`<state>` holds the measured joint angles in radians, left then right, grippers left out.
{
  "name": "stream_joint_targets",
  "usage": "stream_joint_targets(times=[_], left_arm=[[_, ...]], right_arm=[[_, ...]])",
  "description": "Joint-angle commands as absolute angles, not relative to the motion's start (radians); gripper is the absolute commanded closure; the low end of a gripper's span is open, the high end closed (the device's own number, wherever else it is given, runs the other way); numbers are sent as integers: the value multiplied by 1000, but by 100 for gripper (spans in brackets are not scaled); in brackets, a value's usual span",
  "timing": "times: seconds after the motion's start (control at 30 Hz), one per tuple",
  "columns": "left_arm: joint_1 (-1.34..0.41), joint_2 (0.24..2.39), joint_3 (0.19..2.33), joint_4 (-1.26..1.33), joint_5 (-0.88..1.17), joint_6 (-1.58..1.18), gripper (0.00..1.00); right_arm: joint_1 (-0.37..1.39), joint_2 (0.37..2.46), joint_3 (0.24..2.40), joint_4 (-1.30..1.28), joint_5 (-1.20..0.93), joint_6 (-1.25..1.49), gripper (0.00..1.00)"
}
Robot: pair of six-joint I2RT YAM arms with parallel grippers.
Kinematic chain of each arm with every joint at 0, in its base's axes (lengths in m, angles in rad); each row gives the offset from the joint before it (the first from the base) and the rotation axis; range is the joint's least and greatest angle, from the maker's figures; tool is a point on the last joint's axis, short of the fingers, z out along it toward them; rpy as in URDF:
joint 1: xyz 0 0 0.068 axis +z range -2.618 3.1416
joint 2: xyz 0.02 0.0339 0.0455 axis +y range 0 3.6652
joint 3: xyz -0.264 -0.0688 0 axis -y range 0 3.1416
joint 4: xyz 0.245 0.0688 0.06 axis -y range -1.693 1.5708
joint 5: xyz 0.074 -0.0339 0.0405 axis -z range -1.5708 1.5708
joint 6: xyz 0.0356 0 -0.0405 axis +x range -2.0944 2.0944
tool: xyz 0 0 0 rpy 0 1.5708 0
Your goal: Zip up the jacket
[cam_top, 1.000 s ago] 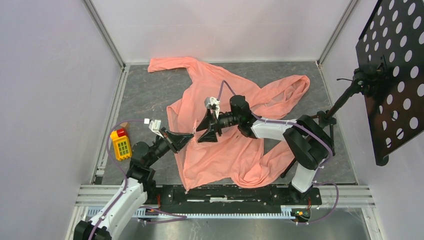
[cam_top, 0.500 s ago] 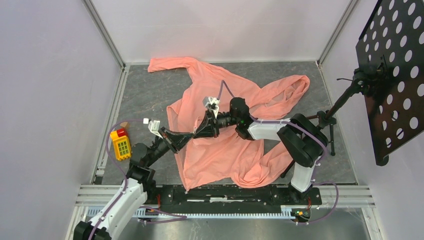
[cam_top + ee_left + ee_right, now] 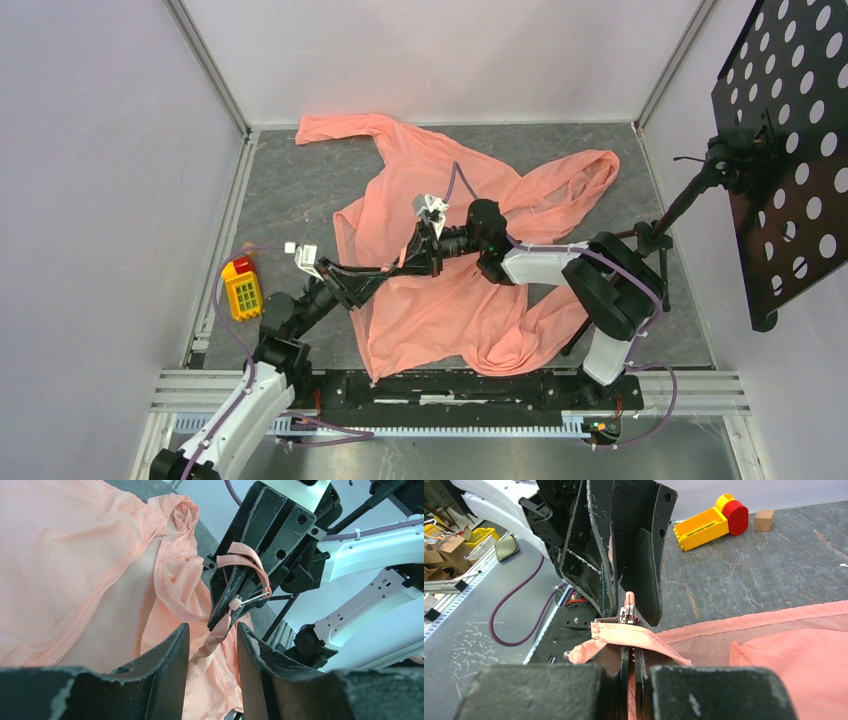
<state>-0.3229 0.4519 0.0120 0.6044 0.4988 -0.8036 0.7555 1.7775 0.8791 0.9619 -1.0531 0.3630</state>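
Note:
The salmon-pink jacket (image 3: 450,300) lies spread and crumpled on the grey table, its front zipper (image 3: 95,605) running open down the fabric. My right gripper (image 3: 407,267) is shut on a folded strip of the jacket's edge at the zipper end, where the metal slider (image 3: 626,614) and pull (image 3: 248,600) show at its tips. My left gripper (image 3: 383,273) meets it tip to tip at the jacket's left edge. In the left wrist view the left gripper (image 3: 212,627) is open. A strand of fabric hangs loose between its fingers (image 3: 170,650).
A yellow and red toy block (image 3: 242,288) lies at the table's left edge, with a small wooden cube (image 3: 764,520) beside it. A black perforated panel (image 3: 790,150) on a stand (image 3: 650,240) rises at the right. Grey walls close in on the back and sides.
My right gripper has shut on the jacket's zipper end. My left gripper has opened from shut.

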Motion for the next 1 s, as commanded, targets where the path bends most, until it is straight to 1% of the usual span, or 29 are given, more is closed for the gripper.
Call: stream_joint_targets(times=[0.0, 0.13, 0.27, 0.4, 0.47, 0.7, 0.73, 0.8, 0.87, 0.97], left_arm=[[-326, 464, 2, 677, 485, -833, 56], [-326, 478, 5, 715, 483, -844, 57], [-326, 508, 23, 717, 483, -842, 70], [-326, 539, 26, 741, 500, -845, 75], [-326, 545, 25, 742, 497, -847, 75], [-327, 540, 24, 759, 496, -853, 72], [-326, 542, 25, 759, 499, -852, 74], [-327, 545, 26, 758, 507, -848, 82], [-327, 547, 26, 754, 512, -844, 86], [-326, 541, 20, 754, 512, -836, 98]], right_arm=[[759, 1749, 884, 1017, -1049, 366, 100], [761, 1753, 883, 1006, -1048, 361, 100], [766, 1752, 891, 974, -1043, 338, 100], [769, 1751, 896, 965, -1039, 336, 100], [771, 1749, 898, 956, -1039, 328, 100], [777, 1752, 910, 929, -1035, 313, 100], [778, 1752, 910, 928, -1036, 314, 100], [779, 1749, 911, 928, -1033, 313, 100], [780, 1747, 913, 927, -1029, 316, 100], [781, 1741, 911, 904, -1006, 309, 98]])
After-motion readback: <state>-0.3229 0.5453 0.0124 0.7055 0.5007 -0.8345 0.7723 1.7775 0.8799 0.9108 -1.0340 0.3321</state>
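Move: For the left hand, half open, the twisted pink zipper tape lies practically between its pads, about 1 cm ahead and 1 cm to the right at hand height. The metal slider with its pink tip is some 2 cm ahead, 2 cm to the right and 1 cm up, and the pink strap over the right fingertips about 2 cm ahead, 4 cm to the right and 2 cm up. From the right hand, already shut on the zipper end, the tape is about 3 cm left, level fore and aft and in height; the slider is roughly 2 cm left and 1 cm up. The left hand stays almost in place, easing about half a centimetre forward, while its fingers close from nearly half open to almost shut and pinch the tape right beside the slider, slowing on the way before the last bit of closing. The right fingers stay shut on the zipper end and, in the second half, lower it about 1 cm with a slight drift left towards the left fingertips, neither wrist turning more than a degree or two. ##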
